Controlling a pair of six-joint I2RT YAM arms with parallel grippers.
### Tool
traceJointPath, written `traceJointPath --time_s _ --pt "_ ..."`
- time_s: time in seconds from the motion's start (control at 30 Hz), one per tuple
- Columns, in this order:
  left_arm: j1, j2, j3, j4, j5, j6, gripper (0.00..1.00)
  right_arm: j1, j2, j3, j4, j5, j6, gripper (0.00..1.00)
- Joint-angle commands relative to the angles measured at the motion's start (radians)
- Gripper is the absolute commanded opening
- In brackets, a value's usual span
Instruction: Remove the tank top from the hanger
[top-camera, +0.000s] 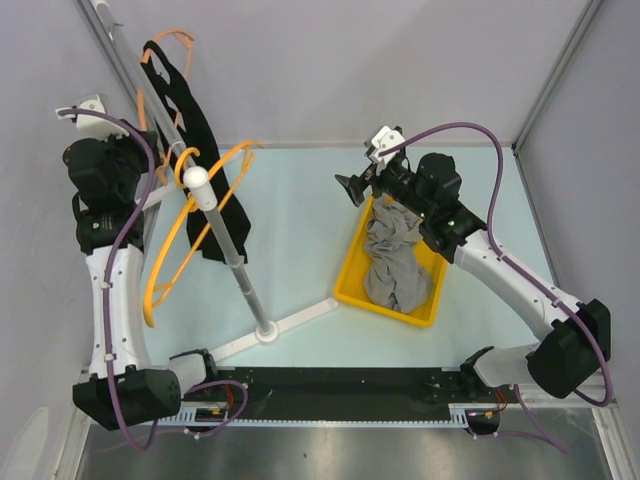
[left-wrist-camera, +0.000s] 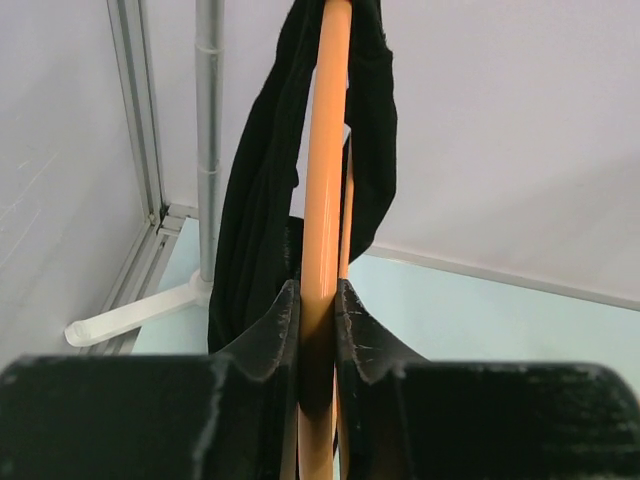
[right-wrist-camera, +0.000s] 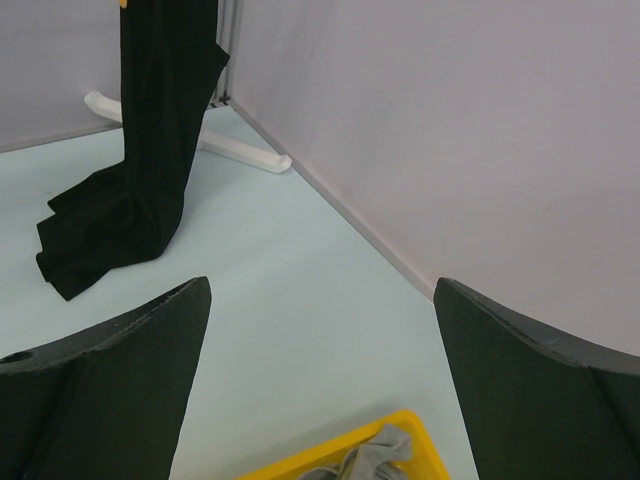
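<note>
The black tank top (top-camera: 208, 190) hangs on an orange hanger (top-camera: 235, 152) from the rack's sloping rail at the left. In the left wrist view the hanger's orange bar (left-wrist-camera: 326, 150) runs up between my fingers, with the tank top (left-wrist-camera: 262, 200) draped over its top. My left gripper (left-wrist-camera: 317, 300) is shut on that bar, and in the top view it (top-camera: 160, 175) sits beside the rail. My right gripper (top-camera: 358, 188) stands wide open with nothing between its fingers. The right wrist view shows the tank top (right-wrist-camera: 150, 150) hanging to the table, well beyond the right gripper (right-wrist-camera: 320, 300).
A yellow bin (top-camera: 352, 280) with a grey garment (top-camera: 395, 260) sits below the right gripper; its rim (right-wrist-camera: 330, 458) shows in the right wrist view. The rack's pole (top-camera: 225, 230) stands on a white foot (top-camera: 268, 332). An empty orange hanger (top-camera: 160, 265) hangs lower down. Grey walls enclose the table.
</note>
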Motion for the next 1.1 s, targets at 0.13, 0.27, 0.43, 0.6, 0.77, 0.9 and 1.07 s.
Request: traceJointPath --time_s 0.13,0.27,0.43,0.6,0.77,0.9,1.07 --pt "0.009 -0.111 0.057 0.078 -0.043 -0.071 0.0 -0.002 -0.027 0.012 0.055 -0.015 0.012 1.0" --pt "0.009 -0.11 0.109 0.074 -0.04 -0.077 0.0 -0.002 -0.023 0.013 0.053 -0.018 0.014 1.0" --pt "0.009 -0.11 0.172 0.072 -0.05 -0.105 0.0 -0.002 -0.02 0.017 0.053 -0.021 0.015 1.0" --pt "0.009 -0.137 0.185 0.052 -0.112 -0.114 0.0 -0.002 -0.014 0.02 0.052 -0.023 0.015 1.0" --pt "0.009 -0.116 0.197 0.038 -0.087 -0.097 0.0 -0.001 -0.008 0.021 0.05 -0.024 0.017 1.0" --pt "0.009 -0.089 0.221 0.084 -0.052 -0.116 0.0 -0.001 -0.013 0.021 0.049 -0.02 0.015 1.0" --pt "0.009 -0.042 0.287 0.124 -0.035 -0.192 0.0 0.001 -0.014 0.029 0.047 -0.021 0.015 1.0"
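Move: The left hand already pinches the near end of the orange hanger; the black tank top hangs from it, its middle about 16 cm ahead, 4 cm right and 8 cm below. The yellow empty hanger's middle is some 12 cm back and 10 cm right, about level in height. For the idle right hand, the tank top lies roughly 30 cm left, 12 cm ahead and slightly lower. The left hand keeps the hanger end pinched, lifting it about 8 cm while drawing back 4 cm, tilting up. ##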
